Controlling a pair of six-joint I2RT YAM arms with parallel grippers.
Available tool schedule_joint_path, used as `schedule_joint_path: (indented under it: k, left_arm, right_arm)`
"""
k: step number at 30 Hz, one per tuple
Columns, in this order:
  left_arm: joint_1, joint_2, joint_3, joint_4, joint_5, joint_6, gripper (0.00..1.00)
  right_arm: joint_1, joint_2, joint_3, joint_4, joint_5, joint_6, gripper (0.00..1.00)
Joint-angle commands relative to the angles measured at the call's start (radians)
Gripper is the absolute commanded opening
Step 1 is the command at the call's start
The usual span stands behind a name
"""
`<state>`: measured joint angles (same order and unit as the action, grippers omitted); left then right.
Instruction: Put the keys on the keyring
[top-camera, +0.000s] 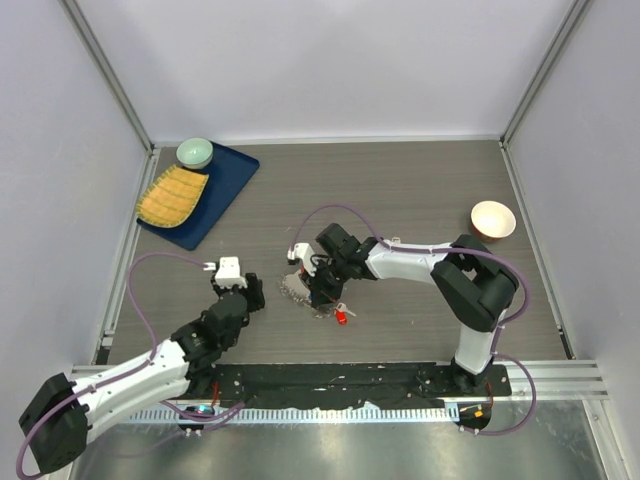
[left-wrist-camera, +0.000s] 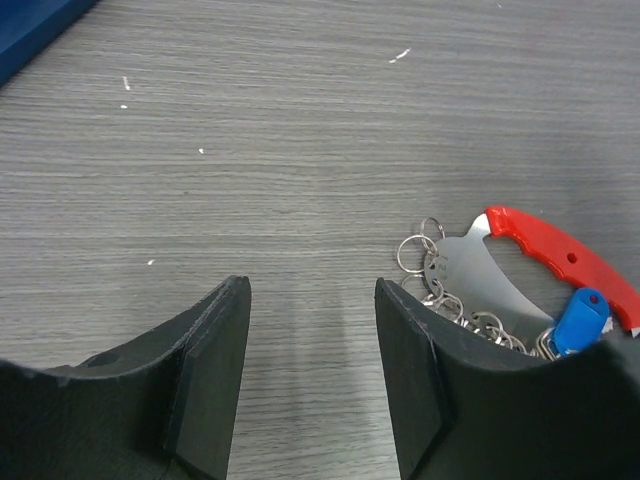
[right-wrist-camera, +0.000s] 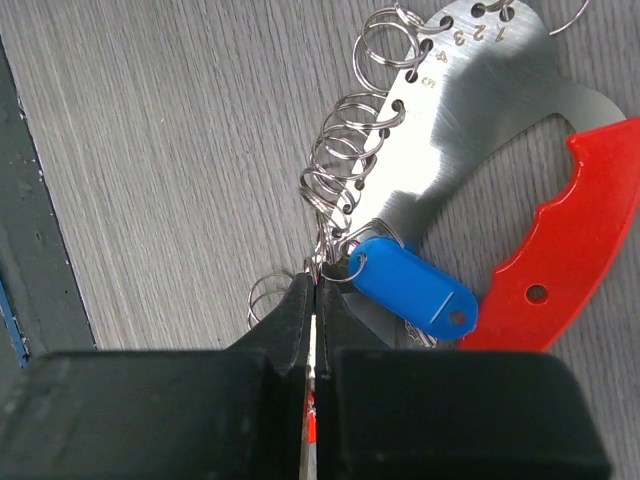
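The keyring is a steel plate (right-wrist-camera: 470, 110) with numbered holes, a row of split rings (right-wrist-camera: 345, 150), a red curved tag (right-wrist-camera: 560, 250) and a blue tag (right-wrist-camera: 415, 290). It lies mid-table (top-camera: 297, 285) and shows at the right of the left wrist view (left-wrist-camera: 470, 265). My right gripper (right-wrist-camera: 314, 290) is shut on a thin silver blade, its tips right at the rings beside the blue tag. A red key head (top-camera: 341, 317) shows just below that gripper and through the finger gap (right-wrist-camera: 311, 410). The plain silver key shows beside the red key head. My left gripper (left-wrist-camera: 312, 350) is open and empty, left of the keyring.
A blue tray (top-camera: 225, 185) at the back left holds a yellow slatted plate (top-camera: 172, 196) and a green bowl (top-camera: 194, 152). A beige bowl (top-camera: 492, 220) stands at the right. A black strip (top-camera: 350, 385) runs along the near edge.
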<state>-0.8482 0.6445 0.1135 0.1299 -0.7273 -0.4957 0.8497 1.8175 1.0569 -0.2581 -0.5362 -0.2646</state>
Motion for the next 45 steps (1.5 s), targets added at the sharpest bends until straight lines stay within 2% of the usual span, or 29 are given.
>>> schedule_joint_path:
  k: [1,7,15,20,29,41,44,45]
  left_arm:
    - [0.003,0.017,0.031,0.108,0.060,0.035,0.57]
    - [0.005,0.030,0.000,0.220,0.184,0.083,0.57]
    - [0.005,0.038,-0.054,0.433,0.481,0.140,0.58]
    - [0.006,0.049,-0.066,0.488,0.555,0.157,0.57]
    - [0.005,0.052,-0.063,0.471,0.471,0.143,0.56]
    - [0.005,-0.040,-0.072,0.401,0.385,0.141,0.57]
    - [0.006,-0.037,-0.069,0.395,0.385,0.140,0.57]
    - [0.005,-0.039,-0.069,0.392,0.385,0.140,0.57]
  right_arm:
    - [0.006,-0.063,-0.015,0.039,0.030,-0.007,0.01]
    - [0.005,-0.161,-0.052,0.068,0.071,0.010,0.01]
    - [0.005,-0.332,-0.149,0.164,0.094,0.018,0.01]
    - [0.005,-0.386,-0.230,0.232,0.125,0.036,0.01]
    - [0.005,-0.342,-0.313,0.252,0.146,0.085,0.01]
    - [0.008,-0.218,-0.265,0.252,0.226,0.142,0.04]
    - [0.008,-0.179,-0.230,0.298,0.280,0.154,0.07]
    - [0.008,-0.178,-0.224,0.312,0.295,0.169,0.11]
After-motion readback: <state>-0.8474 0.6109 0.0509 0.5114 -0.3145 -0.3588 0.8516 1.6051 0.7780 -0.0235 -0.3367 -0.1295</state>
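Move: The right hand's shut fingers are already on a split ring beside the blue tag; the keyring plate's middle is about 3 cm ahead and 4 cm left, roughly 2 cm below. The blue tag is some 3 cm straight ahead, the red handle about 7 cm ahead and 1 cm left, and the red tag roughly 2 cm back and 4 cm right. The open left hand has the plate about 4 cm ahead, 9 cm right, 8 cm below. Still pinching the ring, right rises 7 cm, then lowers, shifting rightward; left swings 8 cm right, towards the plate. ##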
